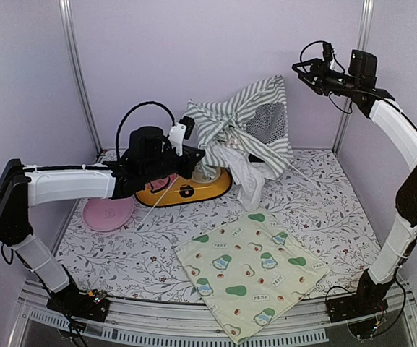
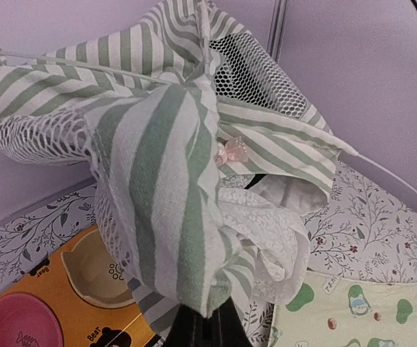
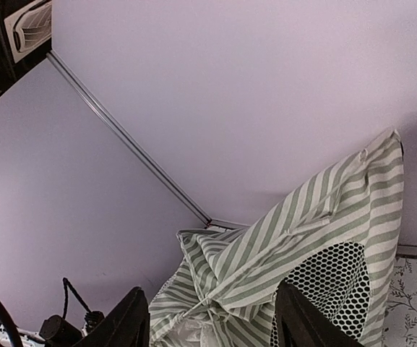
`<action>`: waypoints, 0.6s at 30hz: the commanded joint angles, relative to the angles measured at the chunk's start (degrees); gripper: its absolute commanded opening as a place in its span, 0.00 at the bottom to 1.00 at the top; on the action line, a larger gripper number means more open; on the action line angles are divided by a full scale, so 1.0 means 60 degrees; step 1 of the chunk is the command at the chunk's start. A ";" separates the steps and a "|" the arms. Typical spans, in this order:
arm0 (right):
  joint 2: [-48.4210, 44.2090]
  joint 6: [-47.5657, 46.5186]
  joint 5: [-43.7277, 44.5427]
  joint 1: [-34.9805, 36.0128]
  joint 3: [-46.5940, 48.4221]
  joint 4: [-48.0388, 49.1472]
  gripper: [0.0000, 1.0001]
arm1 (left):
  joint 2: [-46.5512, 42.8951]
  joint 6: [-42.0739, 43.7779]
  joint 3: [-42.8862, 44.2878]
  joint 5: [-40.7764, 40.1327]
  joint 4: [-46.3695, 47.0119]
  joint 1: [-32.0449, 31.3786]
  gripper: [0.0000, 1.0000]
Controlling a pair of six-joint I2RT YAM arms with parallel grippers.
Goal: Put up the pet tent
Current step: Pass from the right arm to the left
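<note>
The pet tent (image 1: 244, 123), green-and-white striped with a black mesh window (image 1: 269, 123), hangs crumpled and half raised over the back of the table. My left gripper (image 1: 183, 134) is shut on a fold of its striped fabric, and in the left wrist view the cloth (image 2: 165, 166) bunches straight out of the closed gripper (image 2: 208, 318). White lace (image 2: 266, 238) droops from it. My right gripper (image 1: 302, 72) hovers high beside the tent's upper right corner, open and holding nothing. In the right wrist view the tent (image 3: 302, 246) lies beyond the spread gripper (image 3: 212, 318).
An orange double pet bowl (image 1: 183, 189) sits under the tent's left side, with a pink dish (image 1: 108, 213) to its left. The avocado-print mat (image 1: 248, 271) lies at the front centre. A thin white pole (image 1: 157, 199) slants down across the bowl. Purple walls enclose the back and sides.
</note>
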 commanded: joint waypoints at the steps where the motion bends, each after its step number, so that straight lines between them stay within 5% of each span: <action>1: -0.1391 -0.0846 0.0867 0.0133 -0.0953 -0.0035 0.66 | -0.0181 -0.0222 0.0091 0.0401 0.1823 -0.0097 0.00; 6: -0.2504 -0.1715 0.1965 0.0878 -0.2260 0.0037 0.85 | 0.0055 -0.0570 0.0156 0.0666 0.2553 -0.0094 0.00; 12: -0.4122 -0.2895 0.4704 0.3503 -0.4801 0.1134 0.99 | 0.0633 -0.1050 0.0636 0.1061 0.3505 -0.0093 0.00; 18: -0.5274 -0.2764 0.5883 0.4461 -0.7188 0.2160 0.99 | 0.1210 -0.1718 0.1129 0.1700 0.4348 -0.0096 0.00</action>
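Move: The striped tent hangs in the left gripper, pinched at one end; its middle lies about 8 cm ahead, 12 cm to the right and 4 cm above that hand. The bowl stand is some 13 cm ahead of the left hand, 4 cm to its left and 22 cm below. From the empty right hand, the tent's middle is roughly 4 cm back, 13 cm left and 16 cm down; the left gripper is about 12 cm back, 25 cm left and 20 cm down. The tent, already free of the right fingers, stays pinched in the left hand, which lifts it about 4 cm and then carries it as far to the right, rolling its left side down some 15 degrees. The right hand draws back about 16 cm, soon swinging 10 cm left towards the left gripper and, after a slight rise, sinking about 5 cm while its half-open fingers spread fully. ##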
